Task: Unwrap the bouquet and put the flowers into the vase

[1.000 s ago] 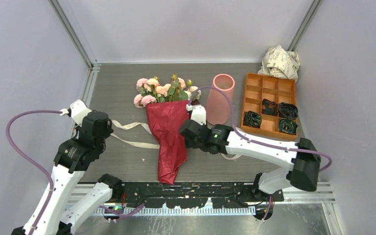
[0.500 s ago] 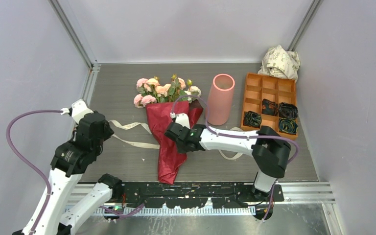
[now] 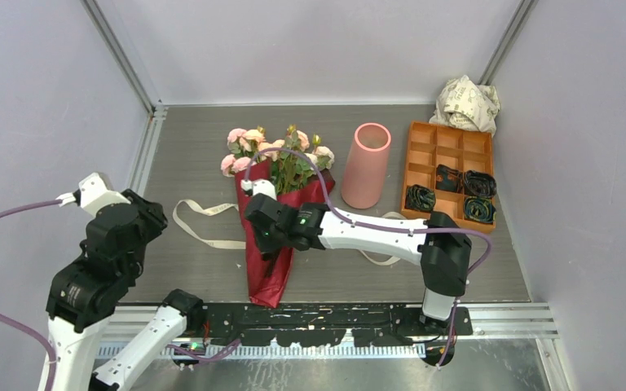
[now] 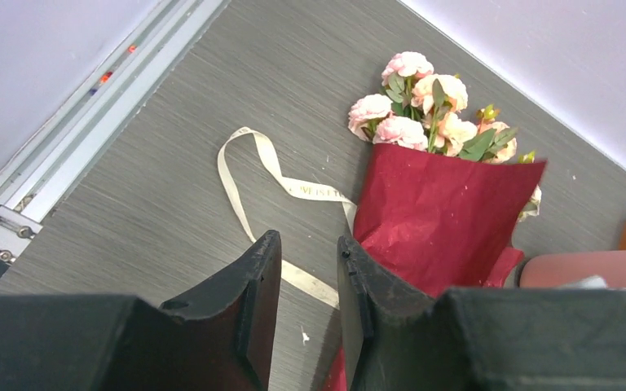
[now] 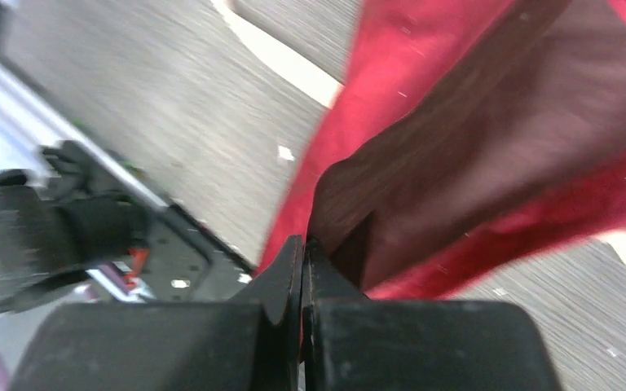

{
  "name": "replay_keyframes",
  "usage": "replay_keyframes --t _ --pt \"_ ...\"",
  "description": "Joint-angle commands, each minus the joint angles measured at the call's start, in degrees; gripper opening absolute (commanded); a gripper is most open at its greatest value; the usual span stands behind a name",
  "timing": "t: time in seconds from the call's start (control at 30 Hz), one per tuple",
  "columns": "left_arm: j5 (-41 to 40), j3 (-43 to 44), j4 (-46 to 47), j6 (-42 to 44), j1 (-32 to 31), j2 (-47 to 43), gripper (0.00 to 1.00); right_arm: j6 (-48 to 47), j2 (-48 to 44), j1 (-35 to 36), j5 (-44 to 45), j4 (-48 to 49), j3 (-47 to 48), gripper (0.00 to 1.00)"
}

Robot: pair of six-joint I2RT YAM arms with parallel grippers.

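Observation:
The bouquet [image 3: 271, 273] lies mid-table, its dark red paper [image 4: 440, 216] around pink and peach flowers [image 3: 277, 151] at the far end. My right gripper [image 3: 262, 238] sits over the paper's left edge and is shut on a fold of it [image 5: 303, 243]; a sliver of red shows between the closed jaws. My left gripper [image 4: 308, 244] hangs open above the table left of the bouquet, with nothing between its fingers. Untied, the cream ribbon [image 3: 204, 221] trails to the left of the paper. The pink vase [image 3: 364, 163] stands upright to the right of the flowers.
An orange compartment tray [image 3: 424, 151] holding dark items sits at the right, with a crumpled printed paper ball [image 3: 466, 102] behind it. Walls close in on the left, far and right sides. A metal rail [image 3: 143, 155] runs along the table's left edge.
My right gripper swept left across the bouquet and shut on the paper's left edge, dragging the wrap leftward. The left arm rose a little.

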Motion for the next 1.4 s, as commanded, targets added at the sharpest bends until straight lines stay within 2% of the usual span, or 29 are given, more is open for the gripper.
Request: replay_keyframes --t 0.0,0.17,0.37,0.4,0.5,0.57,0.6,0.77,0.93,1.07,1.17,1.37 --pt "-2.2 2.0 -1.7 1.1 0.2 -1.0 0.33 -2.7 3.7 1.0 -7.4 3.9 9.3 0.01" --pt "-4.5 4.5 -3.9 1.7 0.2 -2.1 0.33 -3.6 11.7 2.0 -16.0 6.8 16.2 0.01" --pt "-5.4 6.2 -4.2 2.2 0.2 -3.9 0.34 -2.7 23.6 2.0 -25.0 7.6 27.4 0.06" --pt "-5.4 6.3 -4.3 2.2 0.2 -4.0 0.34 -2.3 25.5 2.0 -26.7 7.7 29.1 0.09" --pt "-5.5 6.4 -4.8 2.3 0.2 -4.4 0.34 -1.7 29.4 2.0 -29.7 7.8 32.1 0.36" --pt "-5.6 6.3 -4.8 2.4 0.2 -4.4 0.35 -2.1 30.1 1.9 -29.1 8.3 32.2 0.47" --pt "-5.5 6.2 -4.8 2.3 0.2 -4.4 0.35 -2.7 29.7 2.0 -27.9 8.3 31.9 0.49" --pt "-5.1 5.8 -4.1 2.3 0.2 -4.0 0.35 -6.0 21.1 1.8 -20.9 8.1 26.7 0.62" --pt "-2.8 3.0 -2.1 2.2 0.2 -2.7 0.37 -4.9 9.0 1.0 -19.2 8.4 18.6 0.63" --pt "2.2 0.0 0.5 2.0 0.2 0.4 0.37 -4.5 0.3 1.1 -14.1 6.3 11.6 0.64" --pt "6.3 -3.0 2.6 1.7 0.2 2.5 0.37 -3.7 -4.6 1.0 -5.8 2.9 6.4 0.64" --pt "13.0 -10.3 7.8 0.4 0.2 4.8 0.34 1.3 -11.3 -1.1 -1.8 3.1 -5.4 0.67"
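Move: The right gripper already holds the wrapper's free edge shut in its fingers; the bare table to lay the edge on lies some 15 cm to its left, 4 cm back and 8 cm down. The ribbon loop is about 16 cm left and 8 cm ahead, the flower heads 25 cm ahead and 3 cm right, the vase 17 cm ahead and 26 cm right, its middle about level. From the left gripper, the wrapper's middle lies roughly 20 cm right, 2 cm ahead and 26 cm below. Swing the right gripper about 15 cm left in a low arc, up over and then down to the table, turning it some 20 degrees counter-clockwise and keeping the paper edge pinched; open there to let go, then rise about 16 cm and return right over the wrapper with fingers open. Back the left gripper off about 5 cm back, left and up, then bring it down, right and forward towards the opened paper. ##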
